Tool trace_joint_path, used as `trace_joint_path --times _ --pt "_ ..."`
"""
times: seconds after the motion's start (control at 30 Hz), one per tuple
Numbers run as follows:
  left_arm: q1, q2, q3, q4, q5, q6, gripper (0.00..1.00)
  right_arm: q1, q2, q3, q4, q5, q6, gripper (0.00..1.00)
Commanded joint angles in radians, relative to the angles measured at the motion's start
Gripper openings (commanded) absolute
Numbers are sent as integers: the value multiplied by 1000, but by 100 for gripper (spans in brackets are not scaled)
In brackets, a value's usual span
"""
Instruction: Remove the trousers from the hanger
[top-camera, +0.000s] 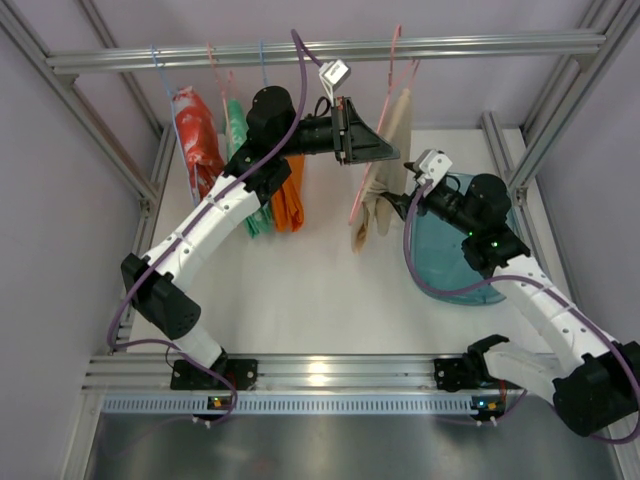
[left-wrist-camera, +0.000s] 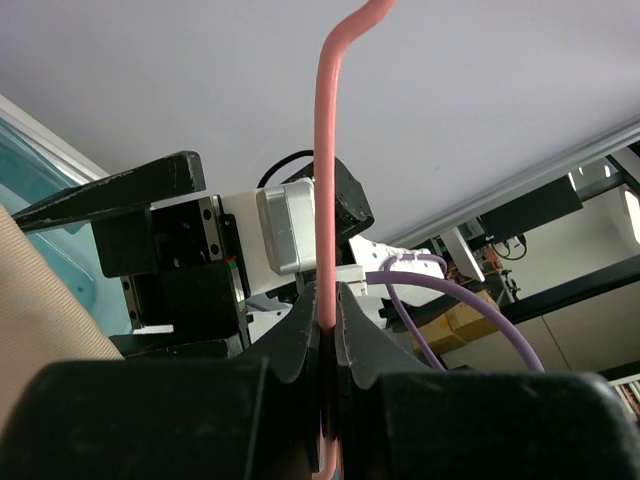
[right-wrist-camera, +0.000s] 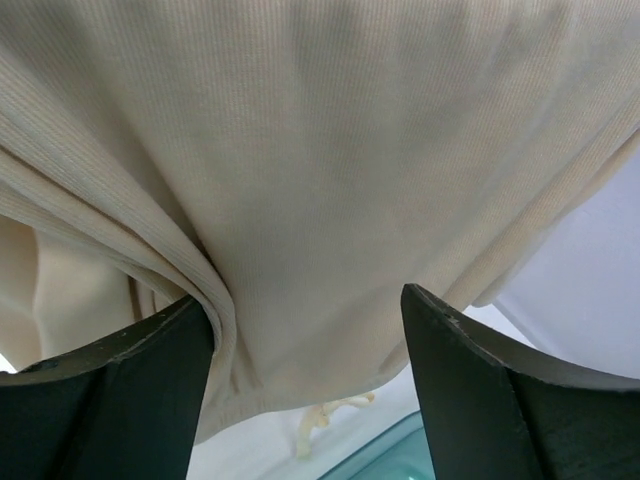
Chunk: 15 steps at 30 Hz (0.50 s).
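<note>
The pale beige trousers (top-camera: 378, 200) hang from a pink hanger (top-camera: 391, 70) on the rail, right of centre. My left gripper (top-camera: 343, 130) is shut on that hanger's thin pink wire (left-wrist-camera: 326, 150), which runs up from between the jaws (left-wrist-camera: 328, 300). My right gripper (top-camera: 394, 207) is at the trousers' lower part from the right. Its jaws stand wide apart (right-wrist-camera: 308, 300) with the beige cloth (right-wrist-camera: 320, 150) hanging between them, and a fold lies against the left finger (right-wrist-camera: 150, 380). A drawstring tie (right-wrist-camera: 320, 418) dangles below. The orange trousers (top-camera: 290, 195) hang further left, partly behind my left arm.
A green garment (top-camera: 237, 125) and a red-and-white one (top-camera: 195, 135) hang at the rail's left end (top-camera: 120, 62). A teal basin (top-camera: 450, 265) sits on the white table under my right arm. Frame posts (top-camera: 540, 130) stand at both sides.
</note>
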Motion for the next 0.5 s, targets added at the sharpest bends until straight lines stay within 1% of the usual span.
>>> trace_joint_path --times 0.0,0.03,0.07,0.1,0.13,0.17,0.27,0.37,0.47 --pt "2 -43 36 121 16 28 0 -28 13 64 62 -9 -22 75" --pt "0 -41 37 122 15 28 0 -30 15 63 64 -21 -22 78" --pt "0 -38 39 125 15 27 0 -30 15 58 65 -38 -18 86" --pt "0 -38 39 130 15 21 0 -30 18 55 79 -72 -14 90" --pt "2 -35 40 133 15 19 0 -20 19 53 87 -72 -9 95" --pt "0 -31 42 133 15 14 0 -14 24 55 93 -70 0 97" --pt "-1 -26 44 142 10 7 0 7 56 73 130 -63 43 99" --pt "0 -21 48 144 9 4 0 18 93 102 140 -90 73 99" --pt "-1 -21 50 144 6 4 0 38 115 113 151 -100 72 99"
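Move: The beige trousers hang right in front of the open right fingers, their middle roughly 3 cm ahead, 3 cm left and 4 cm above. The pink hanger's wire in the left fingers is about 6 cm back of the right hand, 2 cm left and 15 cm up; the teal bin is level ahead, some 17 cm right and 28 cm down. From the left hand the trousers' middle lies about 9 cm ahead, in line sideways, 11 cm below. Leftward and a little forward, about 2.5 cm in all, the right hand noses into the hanging trousers, after a brief near-halt while its fingers spread from mostly to fully open, its left fingertip staying by the fold. It swings about 5 degrees counter-clockwise. The left hand stays put, still pinching the hanger's pink wire. ##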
